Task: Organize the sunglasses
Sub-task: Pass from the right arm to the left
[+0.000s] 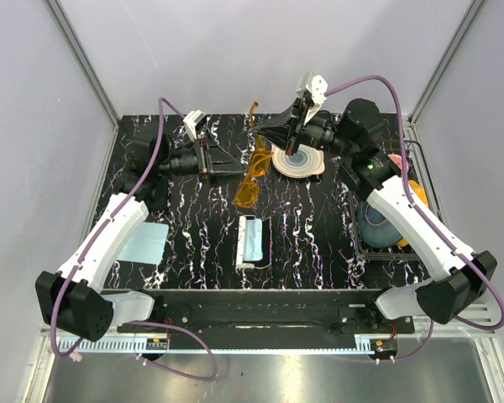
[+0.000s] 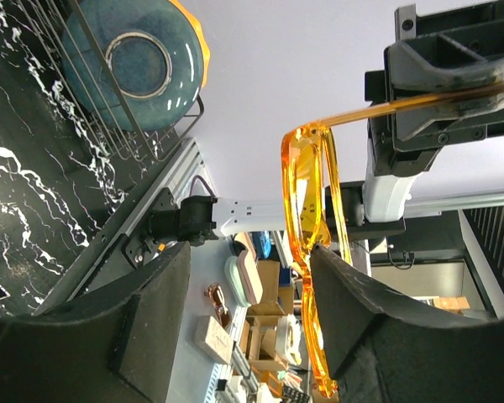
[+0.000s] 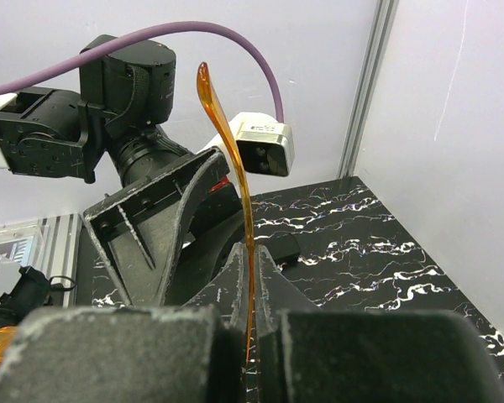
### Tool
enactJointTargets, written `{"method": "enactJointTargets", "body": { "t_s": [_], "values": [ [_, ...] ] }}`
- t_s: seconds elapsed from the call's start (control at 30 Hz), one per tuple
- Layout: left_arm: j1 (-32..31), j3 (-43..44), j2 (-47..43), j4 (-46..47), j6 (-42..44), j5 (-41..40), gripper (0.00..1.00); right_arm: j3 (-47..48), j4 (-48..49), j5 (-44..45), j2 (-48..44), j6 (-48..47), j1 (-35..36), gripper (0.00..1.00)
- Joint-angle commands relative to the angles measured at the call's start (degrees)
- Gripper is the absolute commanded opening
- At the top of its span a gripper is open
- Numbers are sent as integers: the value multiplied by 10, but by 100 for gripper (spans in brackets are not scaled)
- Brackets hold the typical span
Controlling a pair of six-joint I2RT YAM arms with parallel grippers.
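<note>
The amber sunglasses [image 1: 250, 183] hang above the black marbled table [image 1: 319, 243] near its back middle. My right gripper [image 1: 267, 126] is shut on one thin temple arm [image 3: 235, 159], which sticks up from between the closed fingertips [image 3: 265, 269]. My left gripper [image 1: 238, 164] is level with the front frame. In the left wrist view its jaws stand apart, and the orange frame [image 2: 302, 193] lies against the inner face of the right finger [image 2: 361, 302]. The other finger [image 2: 151, 311] is clear of it. The right gripper [image 2: 445, 101] shows there clamping the temple arm.
A white oblong box with a blue lining [image 1: 254, 242] lies at the table's middle front. A light blue cloth [image 1: 143, 243] lies at the left. A round plate [image 1: 299, 162] sits under the right wrist. A wire rack with a blue bowl [image 1: 376, 223] stands on the right.
</note>
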Motion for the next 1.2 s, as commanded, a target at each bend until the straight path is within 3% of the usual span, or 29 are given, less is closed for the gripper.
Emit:
{"method": "enactJointTargets", "body": {
  "t_s": [0.0,0.2,0.37,0.67,0.93,1.17],
  "values": [
    [-19,13,-1,42,-20,13,60,1,37,12,-13,-5,6,0],
    [-29,12,7,62,-40,19,52,0,37,13,-12,-8,7,0],
    [-32,9,10,95,-61,25,38,-1,34,13,-12,-8,8,0],
    [-48,6,16,141,-88,54,44,-6,37,18,-11,-7,10,0],
    [-49,-2,17,141,-87,54,17,-5,32,19,-12,-8,11,0],
    [-49,4,26,137,-82,53,1,-7,22,29,-17,-3,11,0]
  ]
}}
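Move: The orange sunglasses hang by one arm from the right fingers; their middle lies about 4 cm right of the left hand, 3 cm back and 2 cm above it. From the right hand they lie about 10 cm back, 1 cm left and 7 cm below. The open case with the light-blue cloth lies roughly 22 cm back, 5 cm right and 35 cm below the left hand, the round plate 6 cm ahead, 19 cm right and 34 cm below. The left fingers close from over half open to nearly shut and pinch the hanging frame near its bridge, while the right hand practically stays put and keeps its grip on the upper arm of the sunglasses. To get there the left hand eases about 2.5 cm right, 2 cm back and a bit less than 2 cm up, its wrist turning some 10 degrees clockwise. ##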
